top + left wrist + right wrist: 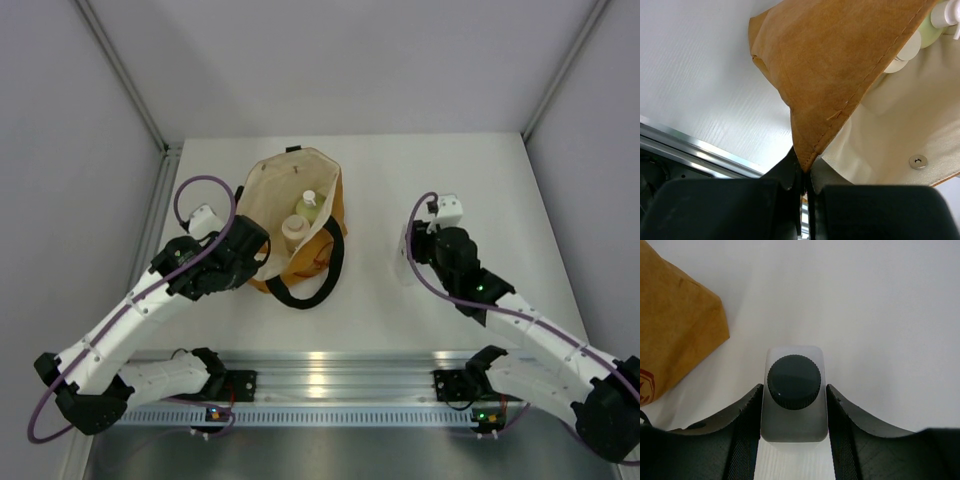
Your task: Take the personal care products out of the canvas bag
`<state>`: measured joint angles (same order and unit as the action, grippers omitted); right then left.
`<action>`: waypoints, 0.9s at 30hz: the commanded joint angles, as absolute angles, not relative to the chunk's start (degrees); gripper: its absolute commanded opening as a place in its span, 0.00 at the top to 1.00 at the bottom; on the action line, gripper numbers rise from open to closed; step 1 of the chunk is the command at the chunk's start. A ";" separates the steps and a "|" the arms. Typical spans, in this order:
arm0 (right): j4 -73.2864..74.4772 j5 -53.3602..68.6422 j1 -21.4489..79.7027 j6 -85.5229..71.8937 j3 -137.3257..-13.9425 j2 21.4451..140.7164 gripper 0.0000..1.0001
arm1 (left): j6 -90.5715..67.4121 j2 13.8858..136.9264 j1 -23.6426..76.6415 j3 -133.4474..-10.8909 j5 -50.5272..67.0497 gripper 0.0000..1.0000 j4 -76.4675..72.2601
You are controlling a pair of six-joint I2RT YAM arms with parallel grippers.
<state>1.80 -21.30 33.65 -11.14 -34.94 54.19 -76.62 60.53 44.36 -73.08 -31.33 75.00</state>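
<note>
The canvas bag [315,175] lies open at the table's middle, tan outside [840,65] with a cream lining [900,125]. Inside it I see a pale green bottle with a white cap [308,207] [927,32] and a beige squat bottle [296,232] [905,52]. My left gripper [256,246] [805,170] is shut on a corner of the bag's rim. To the right of the bag, my right gripper [412,250] [794,407] is shut on a white bottle with a dark cap [793,382], which stands upright between both fingers. No orange bottle is in view.
The bag's black loop handles [310,290] hang toward the near side. A metal snap [918,161] sits on the lining. An aluminium rail [330,375] [690,145] runs along the near edge. White walls close in the table on three sides.
</note>
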 commanded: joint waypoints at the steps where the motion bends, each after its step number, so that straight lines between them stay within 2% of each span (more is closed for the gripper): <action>1: -17.14 -21.45 34.28 -12.48 -32.97 49.31 1.00 | -75.76 60.38 44.38 -73.12 -32.34 1.00 73.48; 3: -16.53 -20.84 34.54 -11.61 -31.04 48.78 1.00 | -75.67 60.38 44.38 -73.30 -32.69 1.00 73.39; 7: -12.49 -20.30 34.72 -11.16 -30.50 48.25 0.65 | -75.32 60.82 44.38 -73.65 -32.96 1.00 73.13; 9: -11.60 -20.04 34.72 -10.73 -30.50 47.38 0.54 | -75.06 61.08 44.38 -73.57 -32.87 1.00 73.04; 10: -11.43 -20.30 34.72 -10.81 -30.67 47.03 0.42 | -75.06 61.17 44.38 -73.56 -32.78 1.00 73.04; 14: -8.09 -20.65 34.80 -9.58 -33.30 46.93 0.25 | -74.45 61.43 44.38 -73.21 -32.61 1.00 72.42; 19: -0.10 -20.31 34.80 -7.82 -41.47 46.93 0.12 | -73.56 61.00 44.38 -73.48 -33.57 1.00 72.07; 27: 14.14 -10.04 39.27 -13.00 -62.21 55.97 0.11 | -76.72 58.54 44.38 -71.19 -34.72 1.00 71.72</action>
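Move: The white bottle with the dark cap is upright between the right fingers, its middle about 4 cm below them, with bare table just under its base. The canvas bag's middle lies some 24 cm to the left and 6 cm farther out, at about finger height; in it the cream bottle stands roughly 24 cm left and 4 cm ahead. From the left hand, the white bottle is about 30 cm right, 9 cm ahead and 10 cm lower. Settle the white bottle on the table with the right gripper, easing down and back by under a centimetre, then spread the fingers wide to let go. Lift the open gripper about 15 cm, tipping the fingertips up some 10 degrees and swinging about 3 cm left near the end. Keep the left gripper pinching the bag's rim, holding still. ##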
